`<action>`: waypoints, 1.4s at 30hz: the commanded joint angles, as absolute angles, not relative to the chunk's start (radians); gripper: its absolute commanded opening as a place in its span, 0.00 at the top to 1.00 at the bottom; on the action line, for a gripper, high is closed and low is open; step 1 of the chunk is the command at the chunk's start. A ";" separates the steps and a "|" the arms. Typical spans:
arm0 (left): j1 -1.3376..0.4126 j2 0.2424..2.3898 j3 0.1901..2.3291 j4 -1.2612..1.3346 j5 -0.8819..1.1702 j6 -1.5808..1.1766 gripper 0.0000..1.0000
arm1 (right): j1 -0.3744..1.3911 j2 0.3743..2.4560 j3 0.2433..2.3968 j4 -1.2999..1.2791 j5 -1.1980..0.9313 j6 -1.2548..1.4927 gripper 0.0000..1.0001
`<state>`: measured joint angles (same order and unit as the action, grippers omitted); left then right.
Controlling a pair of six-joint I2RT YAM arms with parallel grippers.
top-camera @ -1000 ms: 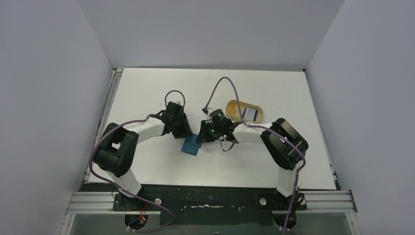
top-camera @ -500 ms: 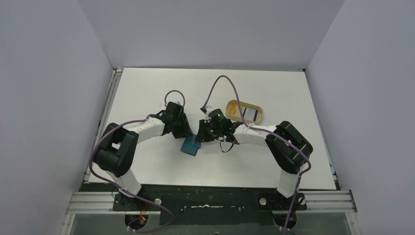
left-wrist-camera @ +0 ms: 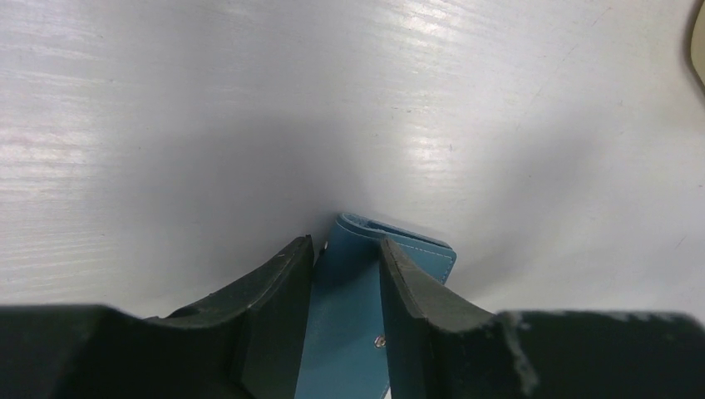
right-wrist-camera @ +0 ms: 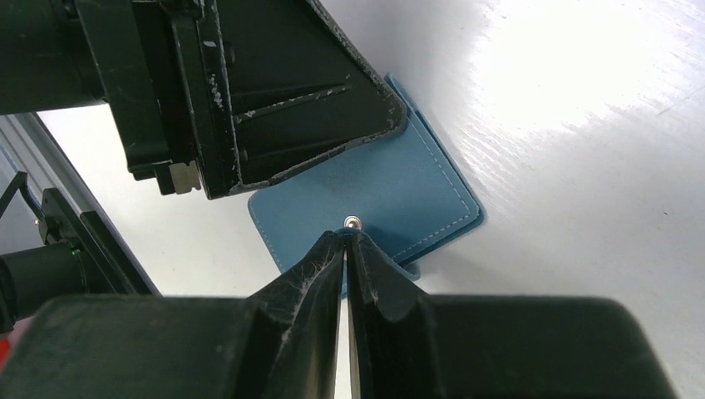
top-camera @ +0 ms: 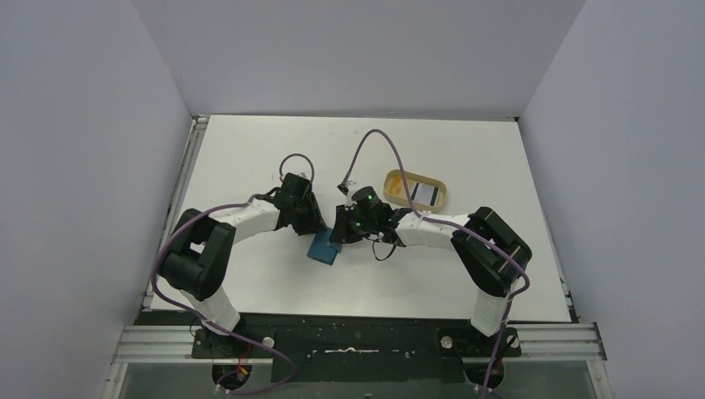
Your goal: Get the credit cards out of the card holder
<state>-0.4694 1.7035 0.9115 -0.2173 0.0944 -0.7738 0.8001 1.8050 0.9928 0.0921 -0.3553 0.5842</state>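
Note:
The teal card holder (top-camera: 323,248) lies folded flat on the white table between both arms. My left gripper (top-camera: 315,226) is closing on its folded end, and teal leather (left-wrist-camera: 345,324) fills the gap between the fingers (left-wrist-camera: 278,287). My right gripper (right-wrist-camera: 347,235) is shut at the card holder's near edge, just below the metal snap stud (right-wrist-camera: 352,222). The short strap (right-wrist-camera: 409,271) curls round its fingertips. One credit card (top-camera: 425,194), white with black bands, lies in the tan tray (top-camera: 391,177). Any cards inside the card holder are hidden.
The tan oval tray sits to the right of and behind the grippers, and its rim (left-wrist-camera: 698,41) shows in the left wrist view. Purple cables loop above both wrists. The left arm's black finger (right-wrist-camera: 291,108) overhangs the card holder close to my right fingertips.
My right gripper has barely moved at the card holder's edge. The left gripper and the card holder have stayed put.

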 commanded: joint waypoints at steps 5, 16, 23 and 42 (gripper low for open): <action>-0.469 1.725 0.879 -0.250 0.106 -0.767 0.90 | 0.807 1.802 1.014 0.146 -0.350 0.573 0.91; -0.468 1.723 0.885 -0.259 0.104 -0.764 0.91 | 0.807 1.819 1.004 0.183 -0.358 0.584 0.91; -0.468 1.718 0.882 -0.268 0.094 -0.758 0.91 | 0.792 1.837 0.945 0.275 -0.384 0.624 0.91; -0.469 1.706 0.873 -0.285 0.075 -0.748 0.91 | 0.752 1.860 0.813 0.616 -0.507 0.743 0.88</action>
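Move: The left hand's open fingers straddle the far end of the card holder, whose middle lies about 5 cm back, 1 cm to the right and 1 cm below. From the right hand the holder's middle is some 3 cm left, 1 cm back and 3 cm down. The tray stands about 13 cm ahead and 21 cm to the right of the right hand, roughly 3 cm lower. Left fingers pinch the holder's far end; right hand dips about 1.5 cm by the strap, tilting 10 degrees. ##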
